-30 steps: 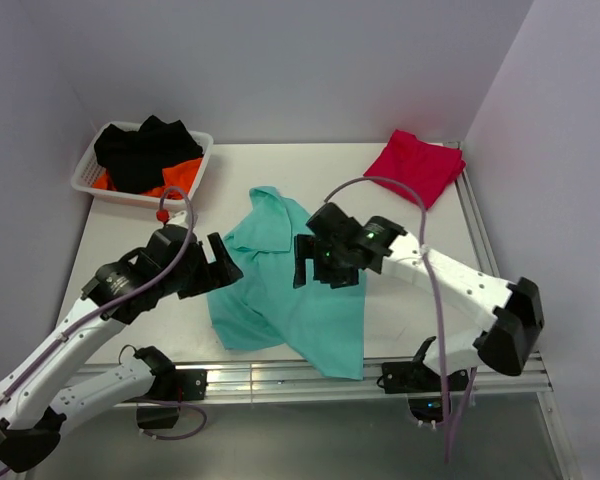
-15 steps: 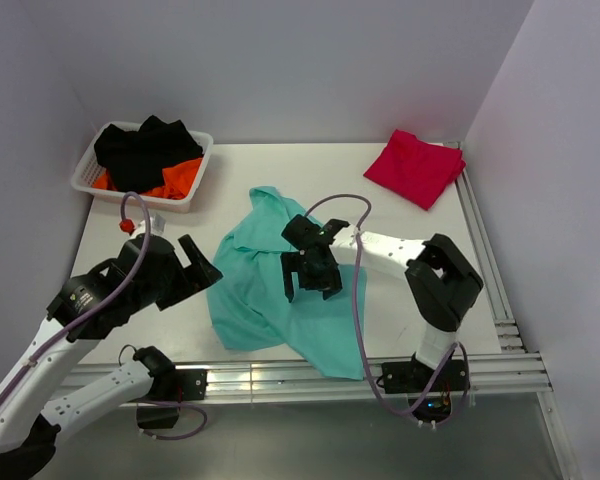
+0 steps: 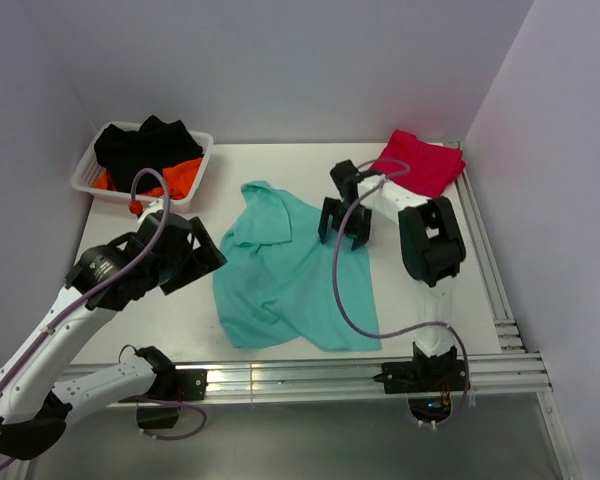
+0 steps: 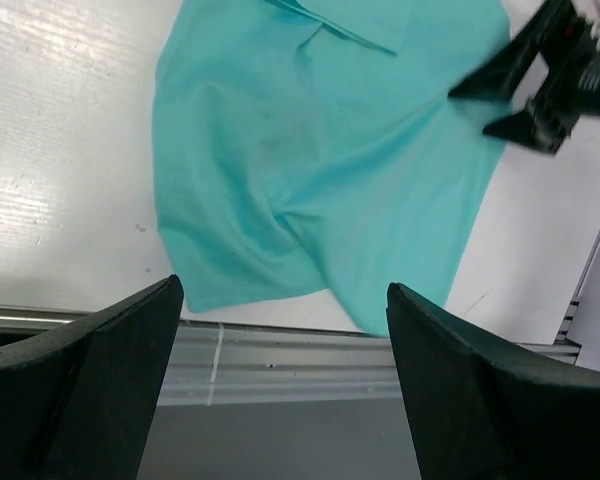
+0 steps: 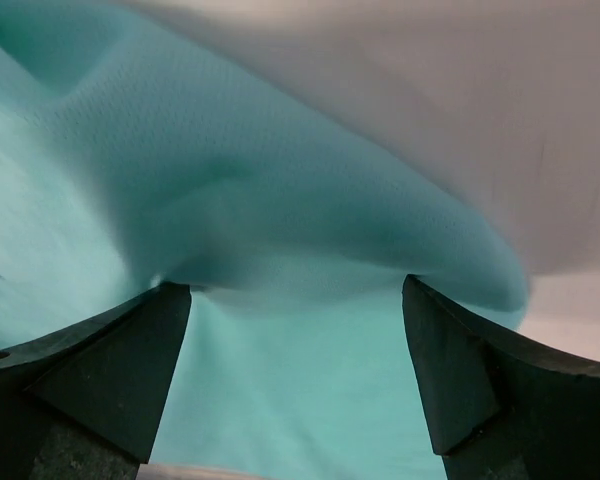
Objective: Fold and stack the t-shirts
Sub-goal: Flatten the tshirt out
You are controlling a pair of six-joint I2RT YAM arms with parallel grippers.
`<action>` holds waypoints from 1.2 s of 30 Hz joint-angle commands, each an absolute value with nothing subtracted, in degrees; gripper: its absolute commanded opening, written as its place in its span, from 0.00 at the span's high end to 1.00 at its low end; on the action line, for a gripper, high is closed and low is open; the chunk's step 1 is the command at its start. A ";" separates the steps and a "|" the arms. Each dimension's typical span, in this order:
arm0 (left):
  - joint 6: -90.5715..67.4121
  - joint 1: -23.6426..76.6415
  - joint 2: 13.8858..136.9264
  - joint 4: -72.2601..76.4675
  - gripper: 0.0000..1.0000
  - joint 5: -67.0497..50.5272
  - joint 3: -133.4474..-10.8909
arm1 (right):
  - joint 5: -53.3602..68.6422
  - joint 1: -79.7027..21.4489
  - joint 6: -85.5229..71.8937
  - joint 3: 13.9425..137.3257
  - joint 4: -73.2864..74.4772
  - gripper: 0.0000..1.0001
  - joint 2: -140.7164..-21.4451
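Observation:
The teal-green t-shirt lies spread and wrinkled in the middle of the white table. The crimson-red t-shirt lies folded at the back right corner. My right gripper is open and low over the teal shirt's back right edge. In the right wrist view teal fabric lies under and between the open fingers, with a raised fold just ahead. My left gripper is open and empty, held above the table at the teal shirt's left side. In the left wrist view the teal shirt lies ahead of the gripper.
A white basket with black and orange clothes stands at the back left. Metal rails run along the table's front edge and right side. Walls close in the back and both sides.
My right gripper has moved from the teal shirt's middle to its back right edge, and the shirt now lies wider and flatter. My left gripper has shifted slightly back and left.

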State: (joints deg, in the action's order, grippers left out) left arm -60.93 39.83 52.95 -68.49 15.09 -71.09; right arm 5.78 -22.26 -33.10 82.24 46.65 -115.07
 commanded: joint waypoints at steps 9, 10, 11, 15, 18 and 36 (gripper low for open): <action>-54.77 39.99 60.90 -67.06 0.10 15.47 -80.15 | 8.08 -17.14 -27.86 148.70 63.19 0.07 -145.91; -54.32 39.99 61.43 -66.89 0.09 15.64 -81.11 | 8.17 -16.88 -28.30 147.32 62.50 0.07 -143.90; -53.62 39.99 62.13 -66.88 0.09 15.82 -81.47 | 8.17 -16.70 -28.91 138.26 58.23 0.07 -136.57; -52.38 39.90 62.23 -64.87 0.09 15.74 -80.96 | 8.00 -17.75 -29.44 112.88 46.41 0.06 -115.35; -51.60 39.90 61.35 -61.71 0.09 15.03 -78.76 | 6.60 -19.76 -29.79 104.87 50.35 0.05 -104.18; -53.70 39.81 54.15 -59.59 0.10 13.62 -71.19 | 2.47 -61.77 -51.33 83.83 49.74 0.05 -93.06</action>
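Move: The right hand is down low at the right side of the teal t-shirt, whose middle lies about 11 cm to its left and 7 cm back. The shirt's near right corner is some 26 cm back and 8 cm right; its near left corner is 25 cm back and 24 cm left. The red t-shirt lies about 18 cm ahead and 18 cm right. From the raised left hand the teal shirt's middle is 7 cm ahead, 14 cm right, 24 cm below. Forward in a quick sweep of about 20 cm, the open right fingertips keep pushing the teal shirt's right side outward, easing upward. The right hand then lifts clear and swings high back and left, nearly 40 cm back, before sinking over the shirt's near left corner, fingers open. The open left hand drifts out about 5 cm, forward and right, then starts back. ##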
